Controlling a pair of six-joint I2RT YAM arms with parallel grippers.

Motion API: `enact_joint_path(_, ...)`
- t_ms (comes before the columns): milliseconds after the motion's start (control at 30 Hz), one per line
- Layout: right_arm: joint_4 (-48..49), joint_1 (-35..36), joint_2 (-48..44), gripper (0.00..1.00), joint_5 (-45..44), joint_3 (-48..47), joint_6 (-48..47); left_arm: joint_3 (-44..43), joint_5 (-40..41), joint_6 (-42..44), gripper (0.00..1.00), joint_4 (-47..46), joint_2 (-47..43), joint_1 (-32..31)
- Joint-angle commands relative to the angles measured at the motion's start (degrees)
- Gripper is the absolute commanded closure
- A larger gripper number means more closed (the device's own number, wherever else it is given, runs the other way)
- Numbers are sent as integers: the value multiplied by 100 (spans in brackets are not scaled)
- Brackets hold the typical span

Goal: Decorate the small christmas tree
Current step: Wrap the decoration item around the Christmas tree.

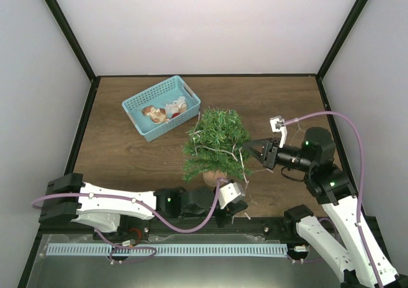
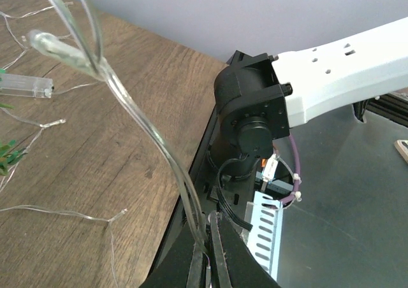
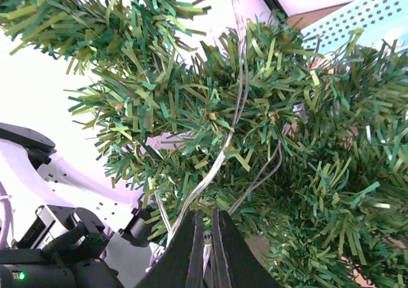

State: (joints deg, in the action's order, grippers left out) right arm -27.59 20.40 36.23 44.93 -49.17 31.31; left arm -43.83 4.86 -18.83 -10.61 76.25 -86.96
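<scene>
The small christmas tree point(image 1: 215, 141) stands in its brown pot point(image 1: 213, 176) at mid-table, and its green needles point(image 3: 287, 141) fill the right wrist view. A clear-wire light string point(image 3: 237, 103) is draped over its branches. My right gripper point(image 1: 246, 146) is at the tree's right side, and in its wrist view this gripper point(image 3: 205, 237) is shut on the string's wire. My left gripper point(image 1: 237, 206) hovers by the table's near edge, right of the pot. In the left wrist view that gripper point(image 2: 208, 240) is shut on a loop of the light string point(image 2: 127, 103).
A light-blue basket point(image 1: 161, 107) holding ornaments sits at the back left of the tree. Loose strands of wire with tiny bulbs point(image 2: 25, 84) trail over the wooden table point(image 2: 95, 160). The right arm's black base point(image 2: 252, 119) stands at the table's near edge.
</scene>
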Motion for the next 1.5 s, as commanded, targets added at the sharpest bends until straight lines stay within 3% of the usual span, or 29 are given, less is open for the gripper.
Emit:
enact_joint_path(0,172,-10,-129,99,-344,-216,-109,-196,-78,34,96,-123,-16,69)
enact_joint_path(500,-405,-10,-234,99,-1392,-166,-801,-319,-299,26,96,-247,178,170)
enact_joint_path(767,-483,-8,-330,98,-808,173,-892,451,-80,-597,96,-289,-459,170)
enact_joint_path(1067,-413,-6,-578,59,-1035,153,-815,993,745,-1313,96,144,-1545,210)
enact_joint_path(1167,-418,-8,-624,51,-1190,48,-783,1092,977,-1536,96,414,-1844,411)
enact_joint_path(1467,-265,-9,-724,48,-1871,-30,-423,1346,1314,-2035,96,850,-2687,785)
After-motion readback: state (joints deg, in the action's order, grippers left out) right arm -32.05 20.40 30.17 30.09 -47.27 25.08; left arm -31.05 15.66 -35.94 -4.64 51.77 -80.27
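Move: The Christmas tree's middle stands about 14 cm ahead of the left hand, 8 cm to its left and slightly below it, with the pot under the foliage, some 16 cm below that hand. From the right hand, high at the tree's right flank, the tree's middle is about 8 cm left, 2 cm ahead and 15 cm down. The blue basket lies some 24 cm ahead, 26 cm left and 30 cm below the right hand. Leftward and forward after a tiny lift and return, the left hand carries its pinched string of lights about 10 cm left and 6 cm ahead, along the tree's near side, turning some 20 degrees counter-clockwise. The right hand, still pinching the string at first, eases forward, right and down, draws back while sinking, then opens about halfway, lets go and edges right. ##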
